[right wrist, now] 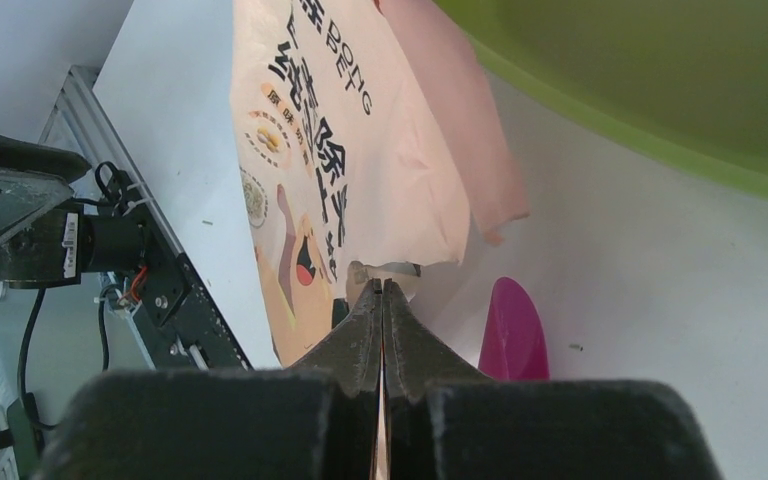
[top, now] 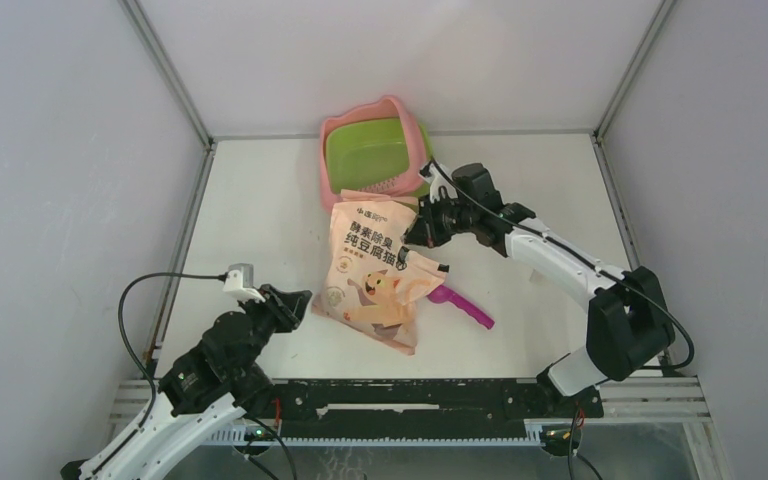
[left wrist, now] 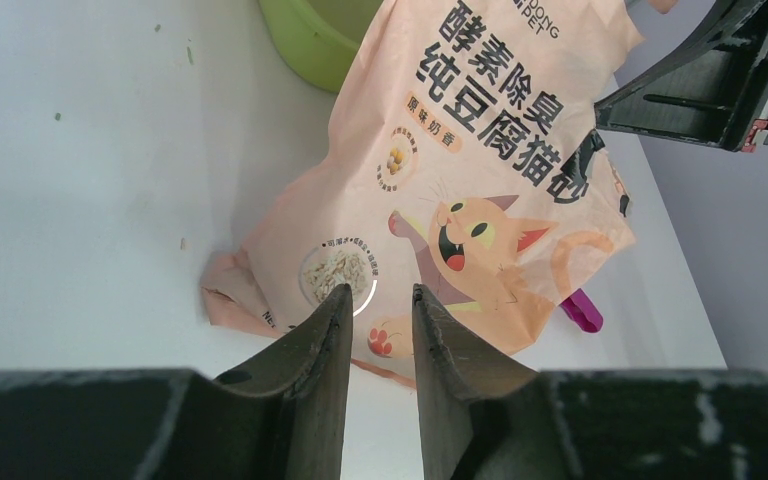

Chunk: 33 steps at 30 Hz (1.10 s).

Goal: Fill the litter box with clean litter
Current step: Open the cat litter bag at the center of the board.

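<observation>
The litter box (top: 375,150), pink-rimmed with a lime-green basin, stands at the back of the table; its green wall (left wrist: 310,40) (right wrist: 660,70) shows bare. A peach-pink printed bag (top: 372,270) (left wrist: 460,180) (right wrist: 340,160) lies in front of it. My right gripper (top: 416,236) (right wrist: 381,285) is shut at the bag's torn right edge, with nothing between the fingers. My left gripper (top: 295,305) (left wrist: 380,292) stands open just short of the bag's near left corner, holding nothing. Of the litter only a few tiny specks show on the table.
A magenta scoop (top: 465,306) (left wrist: 582,310) (right wrist: 513,330) lies partly under the bag's right side. White walls close in the table on three sides. A black rail (top: 410,395) runs along the near edge.
</observation>
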{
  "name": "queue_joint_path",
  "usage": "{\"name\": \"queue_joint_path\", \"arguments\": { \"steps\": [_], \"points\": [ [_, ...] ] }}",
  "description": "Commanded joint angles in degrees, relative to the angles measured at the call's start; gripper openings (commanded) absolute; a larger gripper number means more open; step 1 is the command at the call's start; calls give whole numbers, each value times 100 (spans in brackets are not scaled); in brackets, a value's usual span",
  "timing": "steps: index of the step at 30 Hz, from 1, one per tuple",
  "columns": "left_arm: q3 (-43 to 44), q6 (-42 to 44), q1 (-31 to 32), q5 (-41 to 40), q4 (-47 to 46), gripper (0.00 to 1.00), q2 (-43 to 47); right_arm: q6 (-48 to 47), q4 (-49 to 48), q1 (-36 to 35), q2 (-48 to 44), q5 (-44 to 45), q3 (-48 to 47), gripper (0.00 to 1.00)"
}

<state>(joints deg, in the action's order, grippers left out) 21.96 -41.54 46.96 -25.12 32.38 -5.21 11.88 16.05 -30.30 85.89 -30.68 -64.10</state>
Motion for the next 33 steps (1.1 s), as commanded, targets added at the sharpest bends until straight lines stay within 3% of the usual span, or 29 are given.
{"name": "queue_joint_path", "arguments": {
  "steps": [1,18,24,33],
  "points": [
    [125,120,-24,57,-92,33,26,-54,-240,-18,95,-163,-31,1],
    [164,155,-29,74,-97,32,15,-364,-270,-306,169,-1208,-37,5],
    [191,172,-29,86,-100,32,29,-1012,606,-757,437,-943,-504,9],
    [154,172,-29,95,-125,32,91,-1439,1400,-1572,109,-471,-596,31]
  ]
}}
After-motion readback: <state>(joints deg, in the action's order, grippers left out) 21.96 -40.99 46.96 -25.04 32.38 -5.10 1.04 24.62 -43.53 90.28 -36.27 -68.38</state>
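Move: The cat litter bag's middle lies about 7 cm back, 8 cm left and 9 cm below the right hand, whose shut tips are at the gap in the bag's right edge. The litter box is some 15 cm ahead and 7 cm left of that hand, the purple scoop about 11 cm back and 8 cm right. From the left hand, the bag's middle is about 5 cm ahead and 12 cm right. The right hand pushes into the bag's gap, back 9 cm and left 6 cm, turning counter-clockwise while fingers spread. ##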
